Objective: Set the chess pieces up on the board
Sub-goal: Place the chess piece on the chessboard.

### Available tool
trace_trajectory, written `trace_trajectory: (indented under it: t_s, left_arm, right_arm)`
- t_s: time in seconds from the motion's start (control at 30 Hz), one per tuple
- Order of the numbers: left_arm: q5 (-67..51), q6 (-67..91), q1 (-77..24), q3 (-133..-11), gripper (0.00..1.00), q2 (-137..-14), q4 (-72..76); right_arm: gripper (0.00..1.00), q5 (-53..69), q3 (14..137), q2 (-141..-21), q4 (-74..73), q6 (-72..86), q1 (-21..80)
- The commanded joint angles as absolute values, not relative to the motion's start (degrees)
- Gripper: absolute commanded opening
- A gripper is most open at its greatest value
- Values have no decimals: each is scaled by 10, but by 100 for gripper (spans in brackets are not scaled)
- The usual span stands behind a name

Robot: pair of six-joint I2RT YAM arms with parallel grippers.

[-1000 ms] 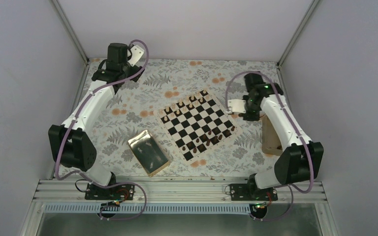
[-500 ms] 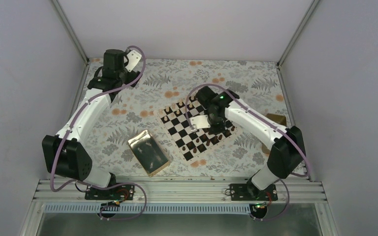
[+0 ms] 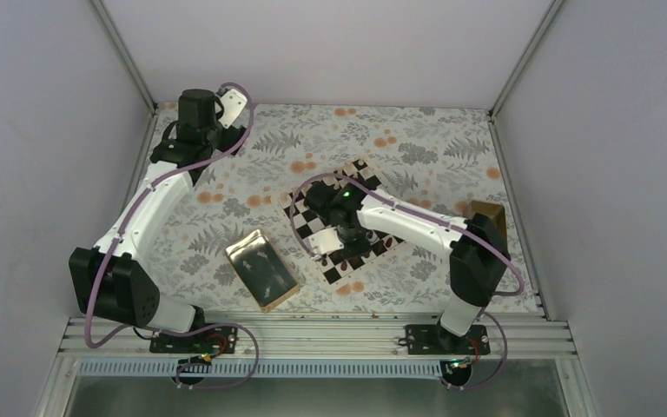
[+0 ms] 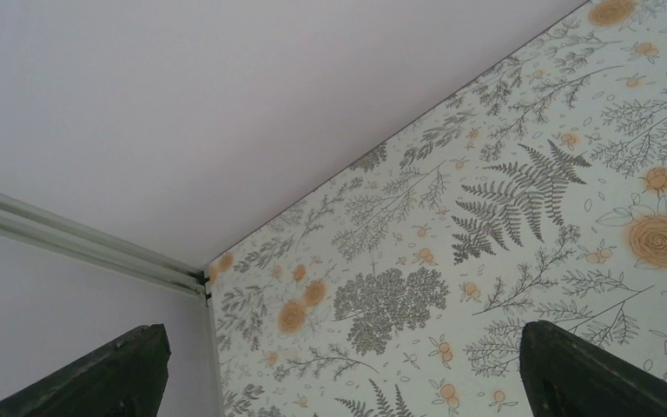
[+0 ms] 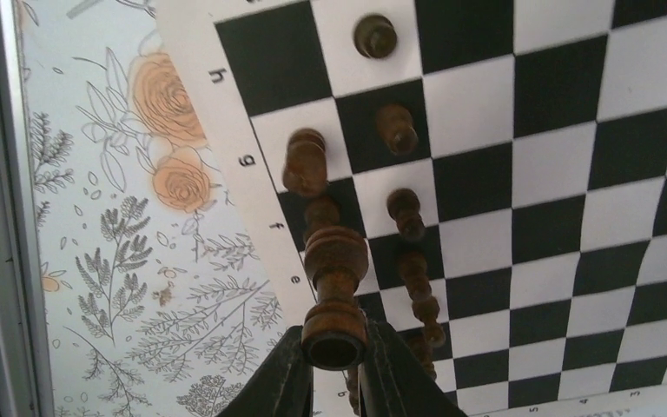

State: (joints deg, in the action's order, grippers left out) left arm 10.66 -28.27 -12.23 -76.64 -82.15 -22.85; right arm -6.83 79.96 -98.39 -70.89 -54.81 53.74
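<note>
The board lies tilted mid-table, black and cream squares inside a pale rim. My right gripper is shut on a dark brown chess piece, held above the board's near-left part, over the edge rows. Dark pieces stand in two rows there. Light pieces stand along the far edge, partly hidden by the arm. In the top view the right gripper hangs over the board. My left gripper is open over bare cloth in the far-left corner, its fingertips wide apart.
A shiny gold tray lies left of the board near the front. A small tan box stands at the right wall.
My right arm has swung from the right edge of the board to its near-left part, carrying the dark piece. The left arm barely moved.
</note>
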Motion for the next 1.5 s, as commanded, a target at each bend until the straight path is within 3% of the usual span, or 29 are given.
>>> trace_trajectory:
  t_s: [0.0,0.5,1.47]
  left_arm:
    - [99,-280,-119,-755,100,-799,-221]
    - [67,-287,-80,-712,100,-757,-210]
    - [37,-270,-70,-707,100,-756,-217]
  right_arm:
    - [15,-88,822,-1003,-728,-513,579]
    - [15,-100,857,-1077,-734,-483,665]
    - [16,-108,780,-1058,-657,-497,644]
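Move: The right hand already holds a dark rook by its top, upright over the near rank of dark chess pieces. The empty corner square h8 lies about 4 cm back, 4 cm left and 11 cm below. The g8 piece is about 2 cm back and 1 cm left, the h7 pawn 1 cm back and 6 cm left, and the g7 pawn 1 cm ahead and 3 cm left, all roughly 9 cm lower. From the left hand, h8 is some 28 cm back, 25 cm right and 30 cm down. Keeping the dark rook pinched, the right hand sweeps back and to its left towards the corner square h8, about 5 cm across while already sinking. It then goes nearly straight down, some 5 cm lower in all, with a slight counter-clockwise turn and its left side dipping a little. The open left hand drifts about 3 cm left and back, away from the work. ##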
